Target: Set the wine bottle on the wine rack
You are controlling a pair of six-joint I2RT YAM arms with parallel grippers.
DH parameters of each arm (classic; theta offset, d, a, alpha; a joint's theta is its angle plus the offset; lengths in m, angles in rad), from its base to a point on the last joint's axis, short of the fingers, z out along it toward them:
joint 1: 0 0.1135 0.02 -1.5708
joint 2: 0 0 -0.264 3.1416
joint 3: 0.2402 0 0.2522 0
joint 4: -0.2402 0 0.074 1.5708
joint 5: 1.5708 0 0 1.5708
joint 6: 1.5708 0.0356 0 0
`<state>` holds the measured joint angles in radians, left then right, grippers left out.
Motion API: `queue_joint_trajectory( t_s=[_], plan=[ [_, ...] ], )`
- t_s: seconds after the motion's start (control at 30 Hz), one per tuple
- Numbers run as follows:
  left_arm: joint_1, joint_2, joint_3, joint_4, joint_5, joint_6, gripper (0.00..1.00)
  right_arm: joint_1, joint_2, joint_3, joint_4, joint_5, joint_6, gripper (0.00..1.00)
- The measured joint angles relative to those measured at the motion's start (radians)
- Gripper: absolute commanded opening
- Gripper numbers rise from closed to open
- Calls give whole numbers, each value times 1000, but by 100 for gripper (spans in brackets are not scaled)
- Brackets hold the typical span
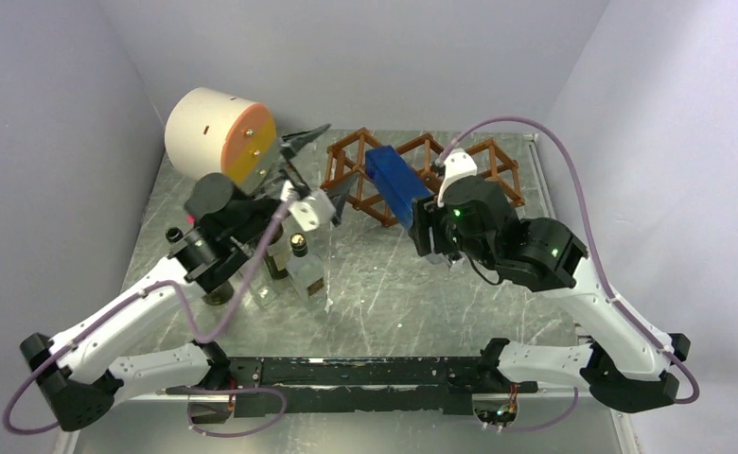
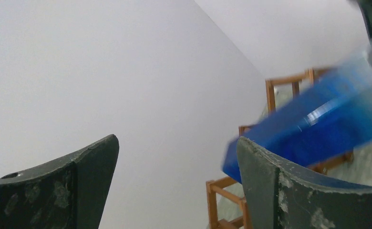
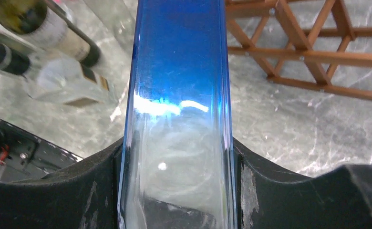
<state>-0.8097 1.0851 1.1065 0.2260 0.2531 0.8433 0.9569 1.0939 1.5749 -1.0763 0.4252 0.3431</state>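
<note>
The wine bottle point(image 1: 395, 182) is a blue, square-sided glass bottle. My right gripper point(image 1: 430, 227) is shut on its near end, and the fingers press both flat sides in the right wrist view point(image 3: 177, 152). The bottle point(image 3: 179, 71) slants out over the wine rack point(image 1: 351, 163), a reddish-brown wooden lattice point(image 3: 317, 52), between its left and middle cells. Whether it rests on the wood I cannot tell. My left gripper point(image 1: 320, 170) hangs open just left of the rack with nothing between its fingers point(image 2: 177, 143). The bottle point(image 2: 317, 129) shows blurred behind its right finger.
A cream-and-orange cylinder point(image 1: 219, 132) lies at the back left, close to the left gripper. Two dark bottles point(image 1: 275, 255) and a clear glass bottle point(image 1: 306, 272) stand beside the left arm. White walls close in the table on three sides.
</note>
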Motion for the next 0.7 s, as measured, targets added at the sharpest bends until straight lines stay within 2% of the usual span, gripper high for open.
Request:
queue_joint_trajectory(
  t_s=[0.2, 0.37, 0.53, 0.7],
  plan=[
    [0, -111, -15, 49, -138, -387, 91, 0, -52, -156, -12, -38, 3, 0],
    [1, -121, 32, -75, -234, -677, 91, 0, -105, -266, -2, -86, 13, 0],
    [0, -130, 68, -219, -264, -867, 93, 0, -135, -361, 38, -98, 33, 0],
    [1, -155, 72, -318, -268, -974, 95, 0, -137, -477, 100, -78, 50, 0]
  ],
)
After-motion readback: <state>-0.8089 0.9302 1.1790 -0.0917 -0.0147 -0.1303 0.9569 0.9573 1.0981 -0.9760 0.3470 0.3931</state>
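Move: My right hand already holds the blue wine bottle; the wine rack's middle lies about 24 cm ahead of this hand, 5 cm to its right and 27 cm below. The gold-capped bottle stands some 21 cm to the left, level fore and aft, and the dark bottle about 28 cm left and 5 cm farther out, both roughly 23 cm lower. From my open left hand the rack is around 18 cm ahead, 18 cm right and 37 cm down. Keeping my grip on the wine bottle, I lower it about 13 cm with my right hand, easing slightly back and tipping the wrist some 10 degrees farther down, so its blue base end sinks towards the table in front of the rack. My left hand, already free and wide open, draws away to the left and a little back, rising then sinking again, while it rolls roughly 60 degrees. ##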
